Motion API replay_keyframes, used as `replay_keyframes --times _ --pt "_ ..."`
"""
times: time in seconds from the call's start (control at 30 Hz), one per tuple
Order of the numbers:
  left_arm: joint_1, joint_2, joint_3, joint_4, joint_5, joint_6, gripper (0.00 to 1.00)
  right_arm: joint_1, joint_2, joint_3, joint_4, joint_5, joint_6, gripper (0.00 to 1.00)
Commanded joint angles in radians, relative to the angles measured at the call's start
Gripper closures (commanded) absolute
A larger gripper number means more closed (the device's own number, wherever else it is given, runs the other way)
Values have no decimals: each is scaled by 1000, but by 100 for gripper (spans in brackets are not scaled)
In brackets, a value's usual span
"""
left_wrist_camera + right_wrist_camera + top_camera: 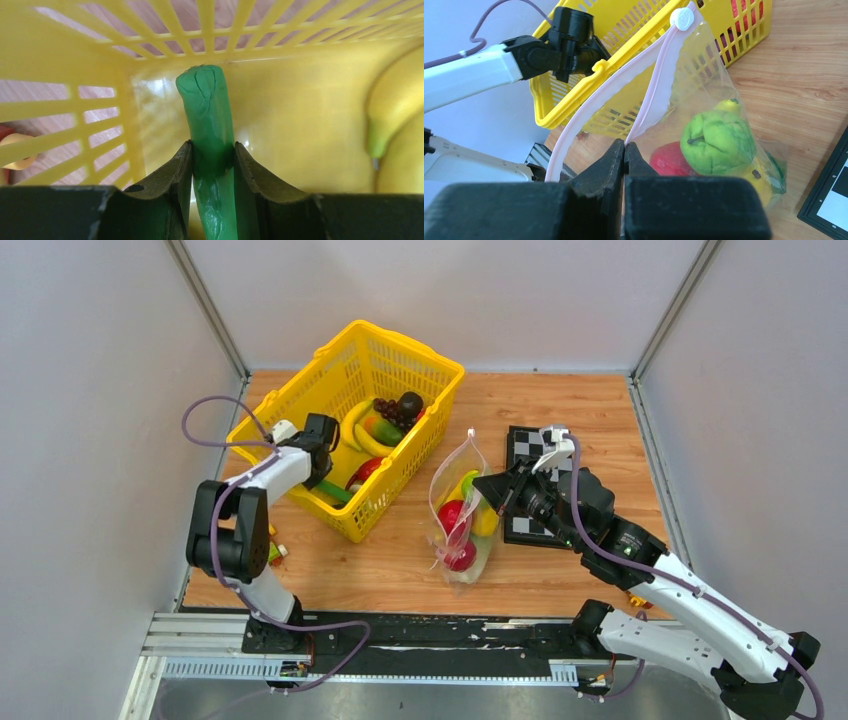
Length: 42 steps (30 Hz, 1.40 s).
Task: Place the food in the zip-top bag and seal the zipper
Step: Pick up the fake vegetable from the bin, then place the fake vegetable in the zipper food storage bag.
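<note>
Inside the yellow basket, my left gripper (212,150) is shut on a green cucumber (207,110), its jaws pressing the cucumber's sides; the same cucumber (337,492) lies low in the basket's near corner. The zip-top bag (460,525) hangs from my right gripper with a green fruit (716,142), a red fruit (669,160) and yellow food inside. Its mouth stands open, the two sides of the pink zipper (594,100) apart, with a white slider (681,18) at the far end. My right gripper (624,146) is shut on one side of the zipper, holding that edge up.
The yellow mesh basket (300,410) holds bananas (362,435), purple grapes (392,412) and a red fruit (366,470). A chessboard (528,452) lies under my right arm. Small toy blocks (275,552) sit by the left arm's base. Grey walls enclose the table.
</note>
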Motion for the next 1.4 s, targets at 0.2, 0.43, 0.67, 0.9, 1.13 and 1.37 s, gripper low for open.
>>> replay_keyframes --times 0.2,0.43,0.67,0.9,1.13,1.37 --pt "8 -302 -77 109 -1 81 100 2 -19 8 39 -5 9 100" --pt "-8 -311 -83 147 53 153 100 1 -21 7 41 -6 12 100" --pt "-119 -410 -60 201 36 235 100 1 -22 10 36 0 6 100" --pt "-204 -578 15 200 -89 314 100 2 -16 10 44 -3 7 100" --pt "-301 -692 72 194 -196 384 100 2 -1 3 58 -12 15 100" --pt "-432 -750 135 212 -202 363 100 2 4 6 62 -15 19 100"
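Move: The left hand, low in the bin, already grips the green vegetable; the zip-top bag hangs about 37 cm to its right, 17 cm nearer the base and some 10 cm higher. In the bin, the red vegetable lies roughly 12 cm right and 2 cm farther out, the bananas about 12 cm right and 12 cm farther out, both about level. From the right hand, still pinching the rim, the bag's middle is about 3 cm left, 1 cm ahead and 13 cm down. Left hand, grip kept, lifts the green vegetable some 30 cm, drifting right towards the bag and tipping up 45 degrees. ##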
